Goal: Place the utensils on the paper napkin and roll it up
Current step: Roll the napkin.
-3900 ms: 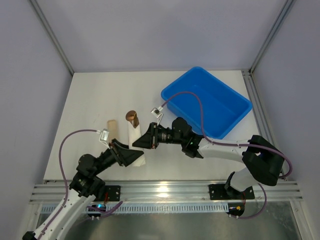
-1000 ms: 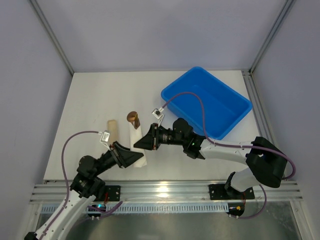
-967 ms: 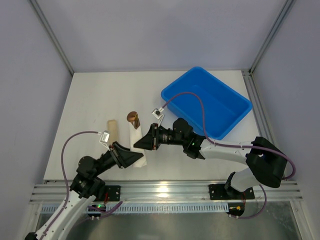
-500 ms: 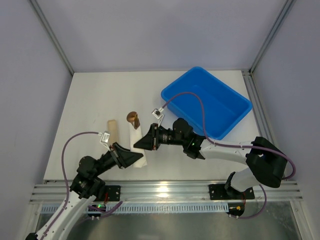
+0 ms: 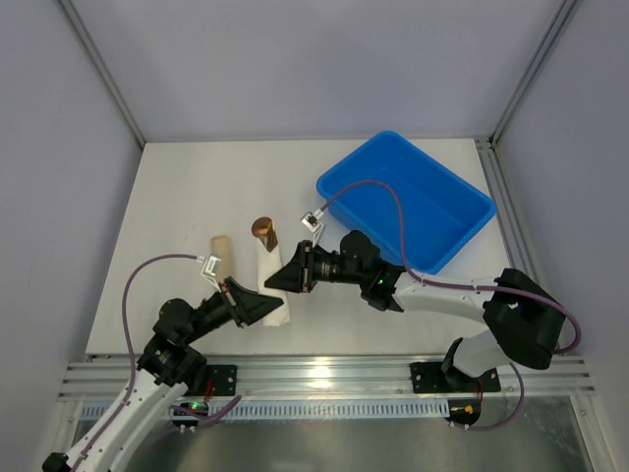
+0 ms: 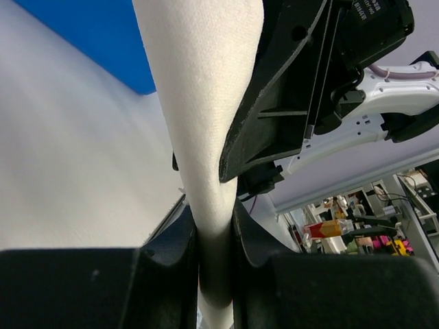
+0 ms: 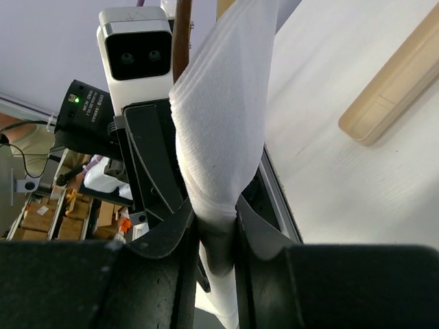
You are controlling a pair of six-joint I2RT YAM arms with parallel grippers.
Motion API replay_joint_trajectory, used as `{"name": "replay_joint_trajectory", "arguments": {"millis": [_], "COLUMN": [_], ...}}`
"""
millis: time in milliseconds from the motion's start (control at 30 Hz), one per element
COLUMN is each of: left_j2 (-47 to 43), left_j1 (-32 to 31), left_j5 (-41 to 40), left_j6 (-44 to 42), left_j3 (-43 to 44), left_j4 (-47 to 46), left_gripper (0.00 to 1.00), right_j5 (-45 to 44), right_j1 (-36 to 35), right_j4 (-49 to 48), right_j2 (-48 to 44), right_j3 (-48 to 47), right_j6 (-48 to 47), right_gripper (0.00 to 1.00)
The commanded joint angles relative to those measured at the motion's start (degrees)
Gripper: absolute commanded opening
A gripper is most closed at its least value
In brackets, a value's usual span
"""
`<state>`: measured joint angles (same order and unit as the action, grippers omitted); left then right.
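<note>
The paper napkin (image 5: pixel 270 280) is rolled into a white tube held above the table. A gold-bronze utensil end (image 5: pixel 261 230) sticks out of its far end; I cannot tell spoon from fork. My left gripper (image 5: pixel 272 310) is shut on the near end of the roll. My right gripper (image 5: pixel 274 282) is shut on the roll's middle. In the left wrist view the white napkin (image 6: pixel 206 123) runs up between the fingers. In the right wrist view the napkin (image 7: pixel 223 137) is pinched too, with a bronze utensil handle (image 7: pixel 182 38) beside it.
A tan beige case (image 5: pixel 222 255) lies left of the roll and also shows in the right wrist view (image 7: pixel 398 86). A blue bin (image 5: pixel 405 200) stands at the right back. The table's near edge and rail lie just in front of the left gripper.
The roll and both grippers have shifted slightly toward the back. The left grip has just closed on the napkin; the right stays shut on it.
</note>
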<state>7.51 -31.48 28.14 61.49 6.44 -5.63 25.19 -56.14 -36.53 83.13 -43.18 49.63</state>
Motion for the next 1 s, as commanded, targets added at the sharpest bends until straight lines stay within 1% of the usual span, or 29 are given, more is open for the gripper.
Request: {"name": "replay_joint_trajectory", "arguments": {"millis": [0,100,133,167,233,267,300,333,367,433,467,533,567,600,633,667,700,733,767,833,867,900,933,967], "left_j2": [2.0,2.9,3.1,3.5,4.4,4.7,5.2,6.5,7.1,8.2,9.7,11.6,14.0,15.2,16.6,19.2,20.6,21.9,23.2,27.1,28.6,29.9,32.7,34.0], "left_j1": [0.1,0.1,0.1,0.1,0.1,0.1,0.1,0.1,0.1,0.1,0.1,0.1,0.1,0.1,0.1,0.1,0.1,0.1,0.1,0.1,0.0,0.0,0.0,0.0], "left_j5": [0.6,0.6,0.9,1.1,1.0,1.1,1.3,1.7,1.8,1.8,1.8,1.8,1.4,1.3,1.3,0.8,0.6,0.0,-0.9,-1.4,-3.2,-4.3,-4.9,-4.7], "left_j6": [-3.5,-5.4,-5.8,-6.1,-7.2,-7.5,-8.5,-8.9,-9.5,-10.9,-11.4,-13.9,-15.4,-16.8,-19.4,-20.9,-22.2,-23.5,-26.0,-27.8,-29.7,-30.5,-30.8,-31.0], "left_j3": [4.0,5.5,5.7,6.0,6.9,7.4,7.9,8.8,9.5,10.8,12.2,14.4,17.3,18.9,20.3,21.8,25.3,26.9,28.7,33.0,34.5,36.2,39.1,40.3], "left_j4": [2.3,4.0,4.8,5.0,5.4,6.2,7.1,7.9,8.4,9.5,9.8,11.5,12.7,15.2,16.0,16.6,18.7,19.5,20.5,21.6,22.1,23.2,24.2,23.7], "left_gripper": [0.00,0.00,0.00,0.00,0.00,0.00,0.00,0.00,0.00,0.00,0.00,0.00,0.00,0.00,0.00,0.00,0.00,0.00,0.00,0.00,0.00,0.00,0.00,0.00], "right_j5": [0.1,-0.7,-0.8,-0.8,-1.8,-2.2,-2.9,-3.8,-4.2,-5.1,-7.2,-10.5,-15.4,-18.1,-20.9,-25.1,-28.1,-29.5,-30.9,-35.7,-37.6,-39.2,-41.9,-42.9], "right_j1": [-0.6,-0.6,-0.6,-0.6,-0.6,-0.6,-0.6,-0.6,-0.6,-0.6,-0.6,-0.6,-0.5,-0.5,-0.5,-0.5,-0.5,-0.4,-0.4,-0.4,-0.4,-0.4,-0.4,-0.3], "right_j4": [-1.5,-0.6,-0.1,0.6,1.8,3.2,4.2,5.0,6.7,8.9,13.5,19.3,26.7,31.0,35.1,44.0,47.5,50.2,55.5,59.8,64.3,66.7,68.7,72.8], "right_j2": [-2.0,-3.1,-3.8,-4.1,-5.4,-6.0,-6.7,-8.5,-9.5,-12.0,-15.2,-19.4,-21.8,-26.6,-28.7,-31.0,-35.2,-37.3,-39.3,-45.4,-47.2,-48.7,-51.1,-52.0], "right_j3": [-2.1,-1.6,-1.5,-1.4,-1.1,-0.8,-0.4,0.2,0.6,1.5,2.0,2.7,2.6,2.4,1.5,0.9,0.6,0.1,-0.6,-1.2,-2.1,-2.8,-4.4,-5.5], "right_j6": [-2.3,-3.0,-3.3,-3.4,-3.7,-4.2,-4.5,-4.9,-5.6,-6.5,-7.1,-8.9,-9.3,-10.2,-10.3,-10.5,-10.8,-11.4,-11.7,-11.4,-11.1,-11.0,-10.5,-10.5], "right_gripper": [0.23,0.35,0.46,0.52,0.66,0.81,0.91,0.93,0.99,0.99,0.99,0.99,0.99,0.99,0.99,0.99,0.99,0.99,1.00,1.00,0.99,0.99,0.99,0.99]}}
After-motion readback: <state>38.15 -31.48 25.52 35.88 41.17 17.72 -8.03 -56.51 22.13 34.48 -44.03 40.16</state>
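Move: The napkin roll is already pinched in both hands: its middle is at the right fingers and about 2 cm ahead of and 3 cm above the left ones. From the right hand, the wooden tray lies about 8 cm ahead, 12 cm left and 21 cm below. The blue bin's middle is some 23 cm ahead, 29 cm right and 19 cm below that hand. Right hand opens, frees the napkin roll and swings right some 20 cm; left, still pinching, lifts it forward. ##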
